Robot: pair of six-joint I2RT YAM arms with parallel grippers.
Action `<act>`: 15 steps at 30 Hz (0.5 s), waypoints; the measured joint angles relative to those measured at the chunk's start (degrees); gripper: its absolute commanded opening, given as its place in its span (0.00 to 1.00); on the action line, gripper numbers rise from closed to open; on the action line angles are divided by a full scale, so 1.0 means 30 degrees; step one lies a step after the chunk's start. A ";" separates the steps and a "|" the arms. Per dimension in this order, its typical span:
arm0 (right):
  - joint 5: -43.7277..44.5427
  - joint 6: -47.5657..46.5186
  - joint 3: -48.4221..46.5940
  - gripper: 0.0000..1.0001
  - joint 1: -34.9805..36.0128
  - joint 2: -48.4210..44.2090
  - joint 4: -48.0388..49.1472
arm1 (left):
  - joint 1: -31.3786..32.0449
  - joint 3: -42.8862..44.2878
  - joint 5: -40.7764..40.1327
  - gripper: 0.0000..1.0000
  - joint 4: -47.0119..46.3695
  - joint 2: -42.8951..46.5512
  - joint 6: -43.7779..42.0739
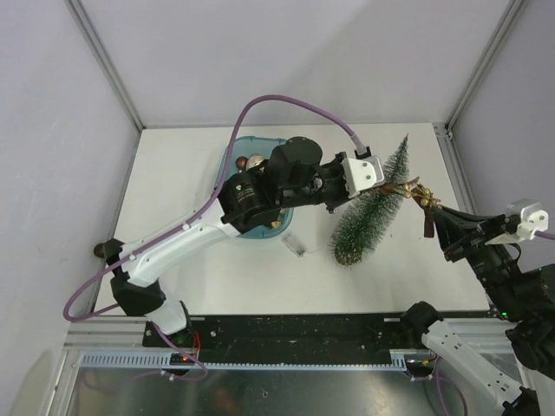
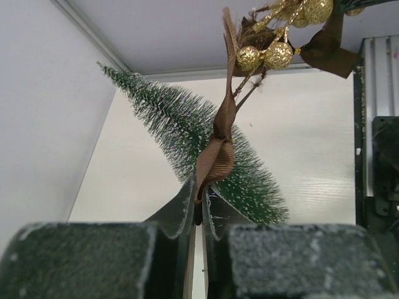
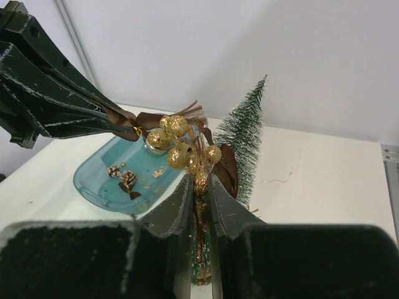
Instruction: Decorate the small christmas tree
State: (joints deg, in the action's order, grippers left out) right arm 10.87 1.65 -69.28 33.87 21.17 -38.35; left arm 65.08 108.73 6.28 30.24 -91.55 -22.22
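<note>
The small christmas tree (image 1: 371, 206) stands on the table, tip pointing up, and also shows in the left wrist view (image 2: 181, 128) and the right wrist view (image 3: 245, 131). Beside it hangs a sprig of gold glitter balls (image 1: 419, 192) with a brown ribbon. My left gripper (image 1: 364, 184) is shut on the ribbon's end (image 2: 217, 159), its jaws (image 2: 201, 192) pinched tight. My right gripper (image 1: 432, 211) is shut on the sprig's gold stem (image 3: 201, 187), with the balls (image 3: 177, 143) just past its fingertips. Both grippers hold the ornament beside the tree.
A teal tray (image 3: 103, 184) holding small pinecones (image 3: 126, 179) and gold bits sits left of the tree, mostly under my left arm (image 1: 260, 195). A small clear piece (image 1: 297, 245) lies near the tree's base. White walls close in the table.
</note>
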 measured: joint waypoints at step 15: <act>0.0459 -0.1049 0.0874 0.00 -0.0117 0.0962 0.0015 | -0.0707 -0.0386 0.0619 0.08 -0.0036 -0.1829 -0.0124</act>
State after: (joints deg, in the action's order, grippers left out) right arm 12.25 -1.50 -66.65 33.52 24.05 -38.30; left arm 62.96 107.57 8.14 30.13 -97.03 -22.59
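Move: The tree stands below and beyond both hands: its middle is roughly 7 cm ahead of the left hand, 3 cm to its right and 22 cm down. From the right hand it is about 13 cm ahead, 4 cm to the left and 24 cm down. The small clear box lies on the table some 4 cm ahead and 16 cm to the left of the left hand; the blue bin's middle is about 24 cm ahead and 30 cm left of that hand. Both are some 40 cm lower. Down and a little forward towards the tree, both hands bring the gold-berry ornament, the left still pinching an end of its brown ribbon and the right its stem. The left sinks about 5 cm, easing off to its right as its fingers tip slightly down; the right goes only about 2.5 cm down and as much forward, rolling about 5 degrees. Both grips stay shut. ##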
